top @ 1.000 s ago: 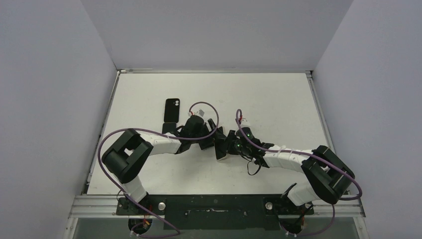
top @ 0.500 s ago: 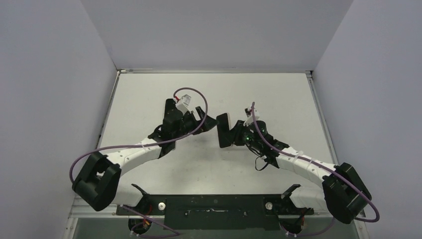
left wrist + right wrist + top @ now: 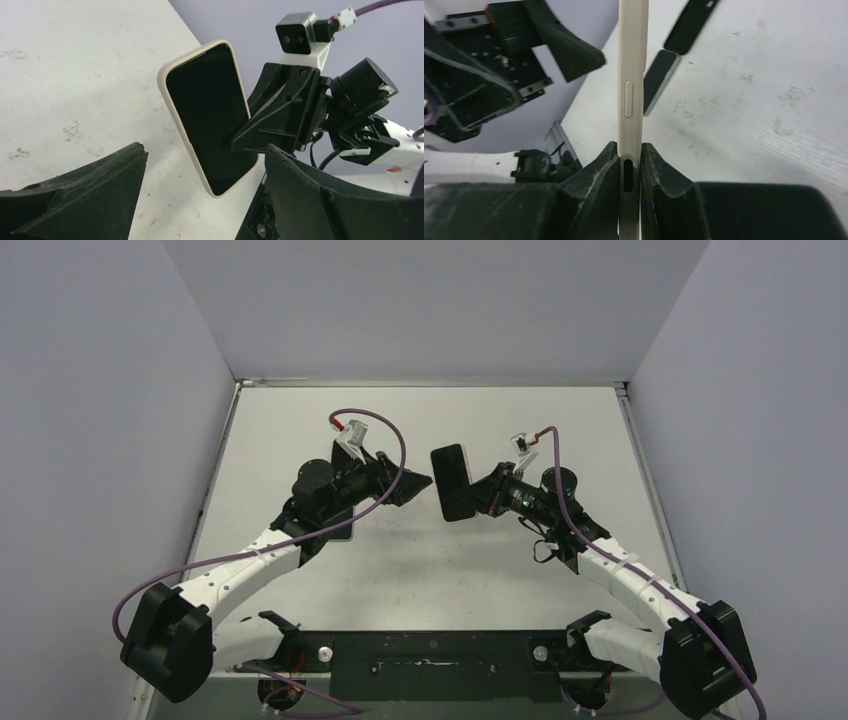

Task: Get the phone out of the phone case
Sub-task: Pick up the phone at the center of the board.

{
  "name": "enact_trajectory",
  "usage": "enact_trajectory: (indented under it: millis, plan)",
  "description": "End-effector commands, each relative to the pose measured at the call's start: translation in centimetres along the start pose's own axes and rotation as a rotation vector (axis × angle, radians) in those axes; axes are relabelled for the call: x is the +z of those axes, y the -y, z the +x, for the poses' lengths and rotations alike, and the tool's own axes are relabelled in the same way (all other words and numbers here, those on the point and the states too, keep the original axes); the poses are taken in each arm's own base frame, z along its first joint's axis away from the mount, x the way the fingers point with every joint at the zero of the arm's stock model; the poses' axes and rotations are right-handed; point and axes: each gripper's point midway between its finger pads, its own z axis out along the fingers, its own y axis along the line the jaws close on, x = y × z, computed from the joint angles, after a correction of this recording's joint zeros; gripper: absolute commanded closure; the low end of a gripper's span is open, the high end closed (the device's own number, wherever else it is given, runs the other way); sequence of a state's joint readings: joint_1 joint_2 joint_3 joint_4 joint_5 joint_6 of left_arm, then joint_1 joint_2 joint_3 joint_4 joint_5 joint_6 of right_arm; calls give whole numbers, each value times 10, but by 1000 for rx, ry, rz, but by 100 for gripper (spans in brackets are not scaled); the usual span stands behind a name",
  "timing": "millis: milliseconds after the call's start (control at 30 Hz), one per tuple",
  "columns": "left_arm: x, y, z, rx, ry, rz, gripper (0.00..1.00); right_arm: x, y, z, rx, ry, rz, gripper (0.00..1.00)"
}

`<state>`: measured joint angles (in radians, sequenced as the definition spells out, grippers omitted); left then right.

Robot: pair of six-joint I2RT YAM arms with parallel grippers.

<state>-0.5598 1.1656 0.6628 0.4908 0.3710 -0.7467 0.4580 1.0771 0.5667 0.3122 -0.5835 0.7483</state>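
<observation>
A phone (image 3: pixel 452 483) with a black screen sits in a cream phone case, held up off the table on its edge. My right gripper (image 3: pixel 480 496) is shut on its lower end; in the right wrist view both fingers (image 3: pixel 606 165) press the cream case (image 3: pixel 632 75) from either side. In the left wrist view the screen (image 3: pixel 207 115) faces my left gripper (image 3: pixel 206 150), which stands open a short way in front of it with nothing between its fingers. From above, the left gripper (image 3: pixel 408 472) is just left of the phone and apart from it.
Two dark flat pieces lie on the white table behind the left arm: a black one (image 3: pixel 689 25) and a grey-edged one (image 3: pixel 659 80). From above, parts of both show (image 3: pixel 338 533), one on each side of the left arm. Grey walls close in the table (image 3: pixel 560 430).
My right arm has lifted the cased phone and carried it farther from the bases. My left arm has risen, let go of the phone, and its gripper has opened wider.
</observation>
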Motion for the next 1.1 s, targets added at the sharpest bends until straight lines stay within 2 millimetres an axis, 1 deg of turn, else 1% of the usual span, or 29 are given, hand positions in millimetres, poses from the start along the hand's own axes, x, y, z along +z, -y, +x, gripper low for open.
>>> enact_trajectory:
  millis: [0, 100, 233, 333, 400, 500, 567, 600, 700, 833, 900, 933, 1000, 1067]
  plan:
    - [1, 47, -29, 73, 34, 176, 15, -10, -93, -54, -138, 98, -361, 100]
    - [2, 54, -32, 66, 27, 205, 15, -13, -108, -58, -149, 90, -428, 100]
    - [1, 62, -37, 47, 48, 232, 15, -14, -120, -59, -160, 67, -485, 100]
    - [1, 69, -42, 34, 59, 256, 17, -16, -126, -59, -160, 55, -522, 100]
    - [2, 73, -44, 23, 62, 277, 20, -16, -129, -57, -162, 43, -545, 100]
    - [3, 80, -48, 9, 64, 305, 27, -15, -133, -56, -166, 29, -565, 100]
    - [2, 84, -51, 1, 67, 323, 32, -14, -132, -54, -172, 14, -567, 100]
    - [2, 86, -53, -5, 73, 331, 36, -13, -131, -52, -176, 8, -568, 100]
    - [1, 90, -56, -26, 76, 351, 51, -11, -129, -51, -176, 1, -567, 100]
    - [0, 93, -57, -51, 74, 365, 80, -8, -129, -52, -187, -3, -571, 100]
    - [-1, 94, -59, -66, 81, 364, 98, -6, -127, -53, -185, 3, -559, 99]
    - [-1, 93, -60, -76, 89, 357, 100, -4, -125, -53, -182, 6, -548, 97]
    - [-3, 90, -65, -100, 117, 337, 100, -1, -122, -52, -178, 13, -531, 89]
    - [-4, 88, -70, -131, 148, 314, 100, 1, -121, -51, -177, 22, -519, 76]
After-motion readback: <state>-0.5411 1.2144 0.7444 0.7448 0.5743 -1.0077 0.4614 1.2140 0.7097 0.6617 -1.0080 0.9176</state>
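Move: The phone in its beige case, already held upright by the right hand, has its middle about 8 cm to the left gripper's right, roughly level fore and aft and slightly below. From the right fingers, the open left fingers are some 11 cm to the left, 3 cm forward and a little higher. On the board some 24 cm below the left hand, the bare phone lies 20 cm to its left, straight abeam, and the black case 15 cm farther out beyond that phone. Upward with both hands, about 8 cm each: the right keeps its pinch and carries the phone up, back and left towards the left hand, swinging it some 25 degrees counter-clockwise, mostly early on. The left hand drifts back and slightly right, rolls its left side down about 15 degrees, then closes its wide-open fingers over the case's left edge and pinches it across its thickness. ##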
